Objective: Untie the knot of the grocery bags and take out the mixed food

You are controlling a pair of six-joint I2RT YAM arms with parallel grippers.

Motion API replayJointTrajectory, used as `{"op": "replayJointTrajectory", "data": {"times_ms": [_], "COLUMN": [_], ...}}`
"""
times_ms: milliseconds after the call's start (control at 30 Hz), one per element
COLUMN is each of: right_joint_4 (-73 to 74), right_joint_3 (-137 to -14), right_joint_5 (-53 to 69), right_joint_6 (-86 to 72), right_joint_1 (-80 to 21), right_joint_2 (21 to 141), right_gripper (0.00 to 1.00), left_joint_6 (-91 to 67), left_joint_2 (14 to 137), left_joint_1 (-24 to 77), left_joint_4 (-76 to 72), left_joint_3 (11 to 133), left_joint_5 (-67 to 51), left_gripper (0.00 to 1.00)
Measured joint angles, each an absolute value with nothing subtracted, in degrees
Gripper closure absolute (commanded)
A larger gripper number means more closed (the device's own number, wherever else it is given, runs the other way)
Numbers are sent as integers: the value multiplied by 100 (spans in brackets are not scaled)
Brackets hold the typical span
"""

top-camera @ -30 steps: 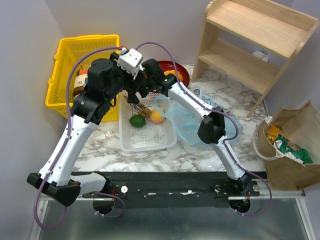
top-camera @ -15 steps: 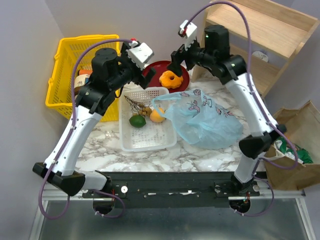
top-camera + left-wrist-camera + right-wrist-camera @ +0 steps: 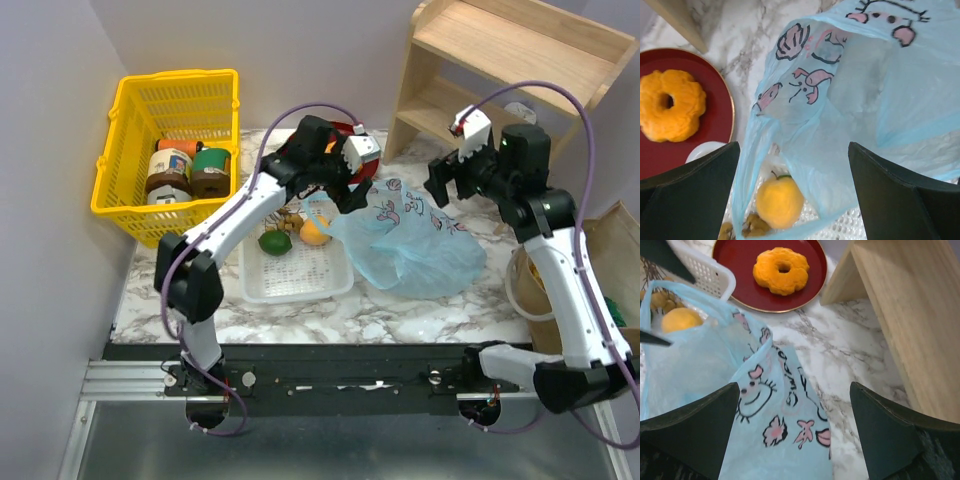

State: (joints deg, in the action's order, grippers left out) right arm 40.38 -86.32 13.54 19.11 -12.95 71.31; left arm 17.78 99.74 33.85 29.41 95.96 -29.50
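Observation:
The light-blue plastic bag [image 3: 410, 245] lies slack on the marble, its mouth draped over the white tray [image 3: 300, 275]. In the tray are a lime [image 3: 274, 241], an orange [image 3: 315, 232] and small brown fruits [image 3: 290, 218]. The orange [image 3: 779, 201] shows through the bag's edge. An orange-glazed doughnut [image 3: 781, 270] sits on a red plate [image 3: 740, 260]. My left gripper [image 3: 348, 192] hangs open above the bag's left end, holding nothing. My right gripper [image 3: 447, 185] is open above the bag's far right side [image 3: 785, 430]. The brown paper bag [image 3: 622, 240] stands at the right, partly behind my right arm.
A yellow basket [image 3: 180, 77] with labelled jars [image 3: 190, 168] stands at the far left. A wooden shelf [image 3: 510, 70] fills the back right corner, close beside my right gripper. Walls close off the left and back.
The left arm has swung down and right to the bag's left end. The right arm has drawn back from the plate to the shelf side. Both grippers' jaws have spread wider.

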Motion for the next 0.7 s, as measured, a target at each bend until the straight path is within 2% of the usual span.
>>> {"op": "replayJointTrajectory", "data": {"times_ms": [167,267,300,367,400,467,500,700], "right_joint_4": [4029,4003,4003,4003,4001,4001,3999,3999], "right_joint_3": [-7852,-7627,-7579,-7524,-7507,-7474,-7454,-7404], "right_joint_5": [1492,1555,1579,1619,1645,1704,1726,1780], "right_joint_6": [1774,1656,1625,1551,1507,1455,1431,1299], "right_joint_1": [-943,-628,-541,-410,-351,-279,-250,-176], "right_joint_2": [5931,5417,5310,5201,5194,5194,5214,5354], "right_gripper": [1,1,1,1,1,1,1,1], "left_joint_6": [1785,1815,1841,1905,1929,1955,1968,1984], "left_joint_2": [11281,11917,12099,12355,12431,12464,12460,11937], "left_joint_1": [3450,3509,3546,3636,3695,3776,3806,3892], "left_joint_4": [2928,2902,2930,2928,2941,3006,3050,3415], "left_joint_3": [10565,11078,11238,11454,11507,11509,11509,11286], "left_joint_5": [-3118,-3107,-3096,-3087,-3100,-3192,-3317,-4032], "left_gripper": [1,9,19,31,46,65,99,100]}}
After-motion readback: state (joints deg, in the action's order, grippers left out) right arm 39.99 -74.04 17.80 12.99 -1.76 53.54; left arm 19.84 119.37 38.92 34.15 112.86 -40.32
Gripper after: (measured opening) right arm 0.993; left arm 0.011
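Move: The printed fold at the grocery bag's far edge lies some 9 cm to the left hand's right, 3 cm ahead and 9 cm below. The orange sits about 8 cm back and 12 cm left of this hand; the red plate's middle is roughly 14 cm ahead and 7 cm left, both some 16 cm below. From the right hand the fold is level ahead, about 12 cm left and 17 cm below. Left hand dips about 8 cm right and down, pinches the bag, pulls back and up; open right retreats back-right. ##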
